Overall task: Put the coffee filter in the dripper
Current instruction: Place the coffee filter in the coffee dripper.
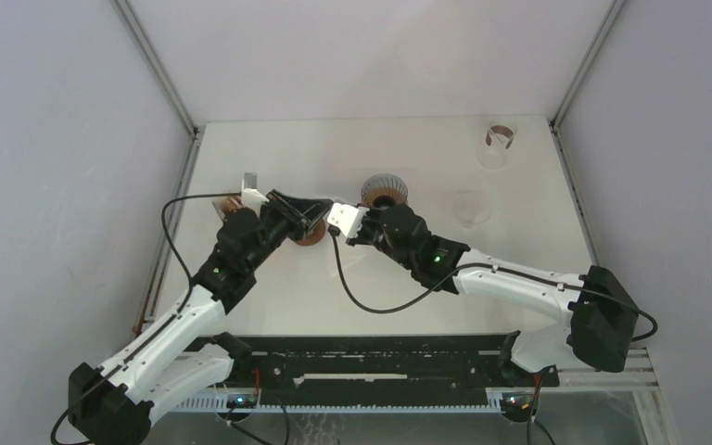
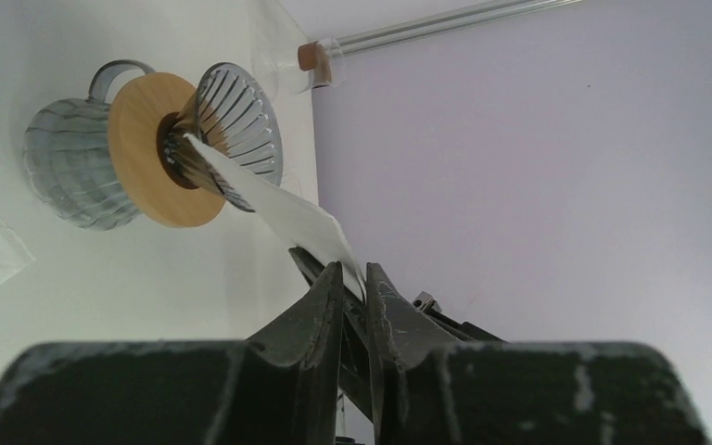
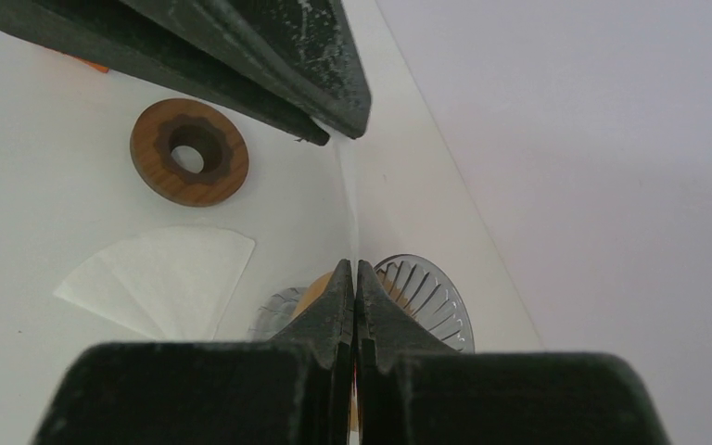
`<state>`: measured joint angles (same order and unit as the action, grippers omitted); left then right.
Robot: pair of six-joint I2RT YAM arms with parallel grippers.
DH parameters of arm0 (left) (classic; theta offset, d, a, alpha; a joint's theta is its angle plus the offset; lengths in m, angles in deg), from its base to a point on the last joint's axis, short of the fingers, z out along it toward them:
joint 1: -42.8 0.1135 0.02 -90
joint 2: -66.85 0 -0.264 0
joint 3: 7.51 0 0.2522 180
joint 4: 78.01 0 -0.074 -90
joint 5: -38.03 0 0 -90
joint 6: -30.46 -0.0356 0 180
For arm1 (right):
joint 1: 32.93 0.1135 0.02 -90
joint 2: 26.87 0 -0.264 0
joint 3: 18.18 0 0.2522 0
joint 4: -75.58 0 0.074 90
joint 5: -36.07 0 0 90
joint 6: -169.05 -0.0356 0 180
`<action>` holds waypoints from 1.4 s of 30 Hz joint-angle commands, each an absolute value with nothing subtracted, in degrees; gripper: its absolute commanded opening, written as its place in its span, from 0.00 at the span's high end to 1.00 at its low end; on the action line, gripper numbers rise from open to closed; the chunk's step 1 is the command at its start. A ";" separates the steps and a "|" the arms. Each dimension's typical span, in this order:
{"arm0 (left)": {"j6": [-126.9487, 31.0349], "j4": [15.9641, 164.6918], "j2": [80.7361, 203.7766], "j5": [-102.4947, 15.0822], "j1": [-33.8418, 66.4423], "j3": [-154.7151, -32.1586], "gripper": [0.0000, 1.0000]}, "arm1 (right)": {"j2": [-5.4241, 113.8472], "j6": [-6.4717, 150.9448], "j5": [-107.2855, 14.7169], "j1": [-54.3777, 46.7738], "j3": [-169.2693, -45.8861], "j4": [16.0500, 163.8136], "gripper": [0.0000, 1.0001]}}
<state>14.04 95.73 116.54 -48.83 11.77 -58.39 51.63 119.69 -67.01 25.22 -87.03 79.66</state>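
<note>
The coffee filter (image 2: 287, 218) is a white paper sheet held in the air between both grippers. My left gripper (image 2: 353, 269) is shut on one edge of it. My right gripper (image 3: 353, 267) is shut on the opposite edge, which shows there as a thin white line running up to the left fingers (image 3: 269, 56). The dripper (image 2: 232, 120) is a ribbed glass cone in a wooden collar, on a glass server just beyond the filter's far end. From above, the two grippers (image 1: 313, 215) (image 1: 332, 222) meet just left of the dripper (image 1: 385, 192).
A loose wooden ring (image 3: 190, 151) lies on the table under the grippers. Another flat filter (image 3: 162, 283) lies beside it. Two clear glasses (image 1: 498, 144) (image 1: 471, 209) stand at the back right. Grey walls close in the table.
</note>
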 commanded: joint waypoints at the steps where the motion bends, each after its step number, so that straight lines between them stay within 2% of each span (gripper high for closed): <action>1: 14.72 96.74 115.18 -49.49 11.39 -56.11 0.81 | 49.89 118.63 -67.52 24.81 -86.90 76.72 1.00; 11: 14.99 97.56 115.40 -48.84 11.38 -55.46 0.81 | 48.68 115.86 -65.34 23.62 -86.88 77.00 1.00; 18: 15.36 99.25 115.03 -49.15 11.35 -54.93 0.77 | 48.90 115.53 -65.08 23.32 -86.87 77.25 1.00; 26: 16.57 101.91 114.32 -50.10 11.34 -53.66 0.67 | 48.98 115.44 -64.50 23.26 -86.88 78.07 1.00; 31: 17.33 102.69 113.12 -51.63 11.40 -52.63 0.56 | 48.98 115.31 -64.20 23.29 -86.88 78.55 1.00; 36: 17.89 102.81 111.13 -53.96 11.34 -51.75 0.54 | 48.98 115.09 -63.43 23.31 -86.88 79.18 1.00; 42: 17.81 102.35 110.82 -54.18 11.32 -51.94 0.59 | 48.99 115.10 -63.33 23.56 -86.90 79.12 1.00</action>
<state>17.26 100.17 111.43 -53.20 11.66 -52.27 50.95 116.15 -63.90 23.43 -86.73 80.34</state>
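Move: The right fingers hold the coffee filter by one edge, with the dripper on its carafe about 10 cm ahead, 4 cm right and 8 cm below. The wooden ring lies some 15 cm left of the dripper, level with it but lower; a spare filter lies on the table 6 cm ahead and 3 cm left of the right hand, roughly 22 cm down. From the left hand the dripper is 12 cm ahead, 8 cm right, 11 cm below. Down about 2 cm goes the left hand first, its fingers nearly shut at the filter's free edge; it pauses there, spreads them to roughly twice their gap around that edge, then draws off to the left and back up, each by 1.5 cm or so. The right hand stays put, keeping its shut pinch on the filter. ##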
